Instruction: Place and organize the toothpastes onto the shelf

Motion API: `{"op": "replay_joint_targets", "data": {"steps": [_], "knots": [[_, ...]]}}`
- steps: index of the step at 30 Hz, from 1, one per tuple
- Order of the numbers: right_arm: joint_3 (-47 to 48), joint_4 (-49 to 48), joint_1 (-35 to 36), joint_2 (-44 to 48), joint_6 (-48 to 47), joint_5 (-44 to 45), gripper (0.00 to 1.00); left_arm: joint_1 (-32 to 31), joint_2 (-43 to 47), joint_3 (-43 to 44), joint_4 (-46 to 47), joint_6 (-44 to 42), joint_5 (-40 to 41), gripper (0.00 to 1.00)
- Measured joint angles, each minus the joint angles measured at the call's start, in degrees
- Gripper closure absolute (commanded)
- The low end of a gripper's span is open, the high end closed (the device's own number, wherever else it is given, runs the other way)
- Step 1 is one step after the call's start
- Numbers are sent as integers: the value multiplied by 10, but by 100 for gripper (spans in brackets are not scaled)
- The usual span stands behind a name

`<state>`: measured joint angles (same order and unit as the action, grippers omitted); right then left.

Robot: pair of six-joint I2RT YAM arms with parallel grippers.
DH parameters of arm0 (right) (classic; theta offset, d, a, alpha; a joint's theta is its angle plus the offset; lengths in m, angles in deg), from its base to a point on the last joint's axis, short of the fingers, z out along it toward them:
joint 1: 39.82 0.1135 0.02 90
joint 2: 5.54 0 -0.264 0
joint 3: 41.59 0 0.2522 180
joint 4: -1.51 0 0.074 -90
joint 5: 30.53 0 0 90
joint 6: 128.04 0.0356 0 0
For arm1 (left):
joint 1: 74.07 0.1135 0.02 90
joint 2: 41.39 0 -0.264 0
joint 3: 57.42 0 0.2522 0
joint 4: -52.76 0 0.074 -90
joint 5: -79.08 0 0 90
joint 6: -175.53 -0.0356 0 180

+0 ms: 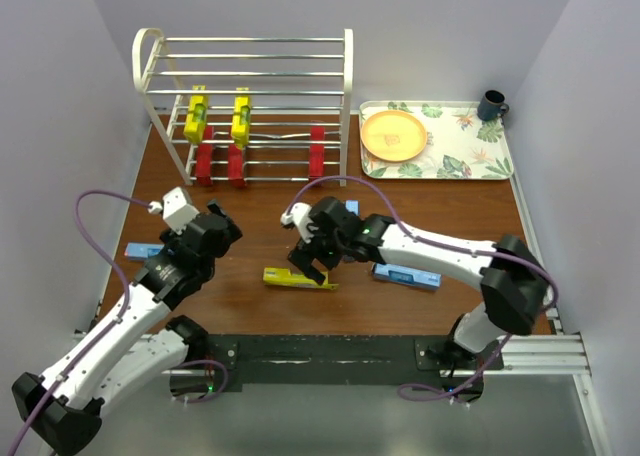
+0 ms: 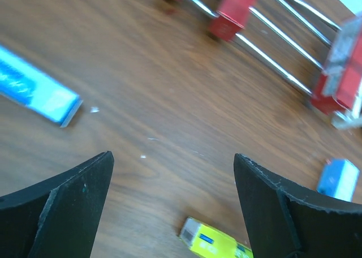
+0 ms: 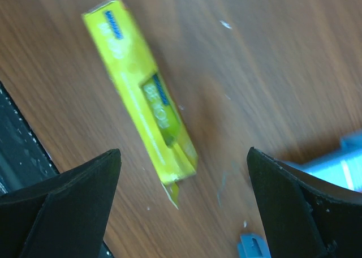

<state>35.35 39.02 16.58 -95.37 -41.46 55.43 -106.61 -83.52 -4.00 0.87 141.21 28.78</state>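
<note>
The white wire shelf (image 1: 250, 71) stands at the back left. Two yellow toothpastes (image 1: 196, 119) sit on its middle tier and three red ones (image 1: 236, 163) on the lowest tier. A yellow carton (image 1: 298, 278) (image 3: 141, 88) lies flat on the table, its near end just under my open right gripper (image 1: 310, 266) (image 3: 184, 151). My left gripper (image 1: 222, 231) (image 2: 172, 156) hangs open over bare wood, with the same yellow carton (image 2: 215, 244) off to its front right. Light blue cartons lie at the left (image 1: 145, 250) (image 2: 34, 91), the right (image 1: 405, 275) and behind the right arm (image 1: 352, 207).
A floral tray (image 1: 500, 166) at the back right holds an orange plate (image 1: 393, 136) and a dark mug (image 1: 491, 105). The black base rail (image 1: 330, 356) runs along the near edge. Walls close in on the left, right and back.
</note>
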Motion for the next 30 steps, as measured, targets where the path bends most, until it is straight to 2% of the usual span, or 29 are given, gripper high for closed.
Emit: {"op": "replay_joint_targets", "data": {"steps": [7, 15, 21, 24, 27, 30], "knots": [[135, 30, 68, -144, -60, 10, 4, 0, 50, 15, -83, 52, 90, 11], [232, 58, 116, -258, -94, 53, 13, 0, 99, 36, -106, 47, 139, 11], [290, 73, 123, -315, -103, 90, 32, 0, 99, 36, -108, 20, 141, 11], [301, 83, 122, -329, -105, 106, 46, 0, 99, 36, -106, -1, 139, 11], [302, 90, 122, -335, -100, 121, 66, 0, 98, 36, -89, -34, 134, 10], [302, 95, 123, -335, -84, 141, 75, 0, 92, 36, -64, -72, 125, 8]]}}
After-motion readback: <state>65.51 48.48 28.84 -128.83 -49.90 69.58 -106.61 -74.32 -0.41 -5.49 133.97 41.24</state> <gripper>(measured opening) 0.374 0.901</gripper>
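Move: The yellow toothpaste lies under the right hand and a bit left: its middle is about 4 cm left, 1 cm back and some 8 cm below. From that hand, one blue toothpaste lies about 10 cm ahead and 7 cm right; the other is about 19 cm right and 1 cm back, both some 9 cm below. From the left hand, the yellow toothpaste is roughly 19 cm right, 4 cm back and 15 cm down. Sweep the open right gripper about 10 cm left along the yellow toothpaste to its left end while sinking some 8 cm, tipping the fingers steeper by about 20 degrees. Over the last part ease slightly forward and close the fingers onto its sides near that end. Meanwhile draw the open left gripper left, up and a little back, away from the yellow toothpaste. ##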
